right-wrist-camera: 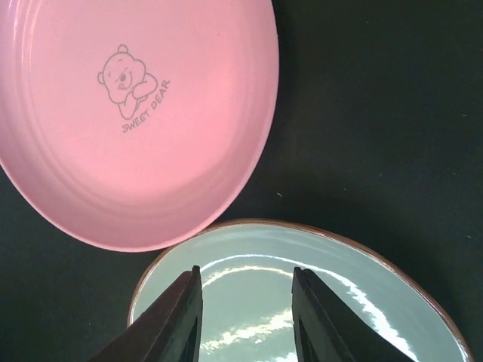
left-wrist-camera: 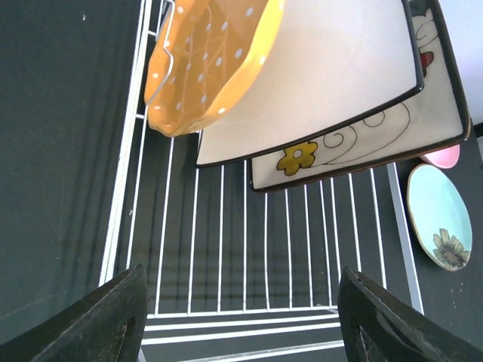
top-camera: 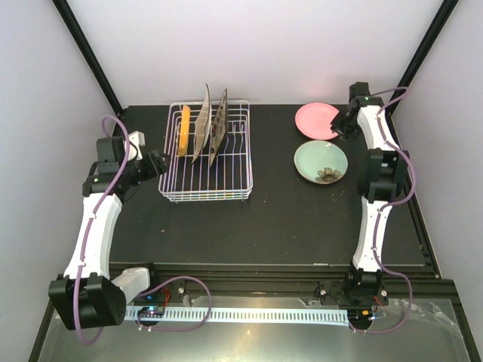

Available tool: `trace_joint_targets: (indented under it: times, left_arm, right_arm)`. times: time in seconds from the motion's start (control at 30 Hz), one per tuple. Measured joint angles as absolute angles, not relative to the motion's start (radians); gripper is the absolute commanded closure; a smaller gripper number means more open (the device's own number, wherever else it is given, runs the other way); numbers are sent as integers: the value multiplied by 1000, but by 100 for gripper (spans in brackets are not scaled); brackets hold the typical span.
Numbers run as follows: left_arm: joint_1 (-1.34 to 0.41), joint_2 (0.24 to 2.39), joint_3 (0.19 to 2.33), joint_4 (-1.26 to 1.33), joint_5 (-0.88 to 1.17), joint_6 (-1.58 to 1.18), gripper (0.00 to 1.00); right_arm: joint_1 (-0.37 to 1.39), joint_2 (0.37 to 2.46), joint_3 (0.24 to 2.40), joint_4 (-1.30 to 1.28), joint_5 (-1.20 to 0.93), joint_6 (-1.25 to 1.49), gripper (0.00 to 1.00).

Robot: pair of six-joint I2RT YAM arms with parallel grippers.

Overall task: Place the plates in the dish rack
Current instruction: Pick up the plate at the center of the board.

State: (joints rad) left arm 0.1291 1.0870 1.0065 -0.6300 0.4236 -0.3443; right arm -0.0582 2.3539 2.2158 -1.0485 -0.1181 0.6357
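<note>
The white wire dish rack point(top-camera: 204, 197) holds three plates on edge: a small orange one point(top-camera: 184, 130), a plain white square one point(top-camera: 202, 121) and a cream flowered square one point(top-camera: 220, 121). My left gripper point(top-camera: 158, 162) hovers at the rack's left side. Its wrist view shows it open point(left-wrist-camera: 241, 320) over the rack wires point(left-wrist-camera: 121, 204), nothing between the fingers, and the orange plate point(left-wrist-camera: 211, 60) ahead. A pink plate point(top-camera: 317, 119) and a pale green plate point(top-camera: 321, 162) lie flat at the right. My right gripper point(right-wrist-camera: 245, 317) is open above the green plate point(right-wrist-camera: 302, 264), beside the pink plate point(right-wrist-camera: 136, 113).
The black table top ends in a raised metal frame at the near side point(top-camera: 264, 313). Black corner posts point(top-camera: 90, 56) rise at the back left and back right against pale walls. The rack's near half point(top-camera: 211, 177) holds no plates.
</note>
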Motion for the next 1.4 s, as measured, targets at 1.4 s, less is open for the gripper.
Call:
trace_joint_targets:
  times: [1.4]
  left_arm:
    - [122, 1076, 1106, -712, 385, -299, 27]
  right_arm:
    - [-64, 2557, 2350, -920, -87, 728, 62]
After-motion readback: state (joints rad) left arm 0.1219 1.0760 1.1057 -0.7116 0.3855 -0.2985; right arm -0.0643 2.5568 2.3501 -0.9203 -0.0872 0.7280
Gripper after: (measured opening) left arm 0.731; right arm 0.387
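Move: The pink plate's middle lies about 13 cm ahead of the right gripper, 5 cm to its left and some 8 cm below. The green plate sits just short of it, its middle about 8 cm back and 5 cm left of the right gripper; the dish rack stands off to that gripper's left, roughly 55 cm away and 3 cm back. From the left gripper the pink plate is some 34 cm ahead, 60 cm to the right and 22 cm down. Lower the right gripper onto the near right rim of the pink plate, going down about 5 cm and forward nearly as far, with the fingers kept part open so that they come to straddle the rim without closing. Turn it only slightly clockwise. Let the left gripper, open and empty, rise about 3 cm near the dish rack. ##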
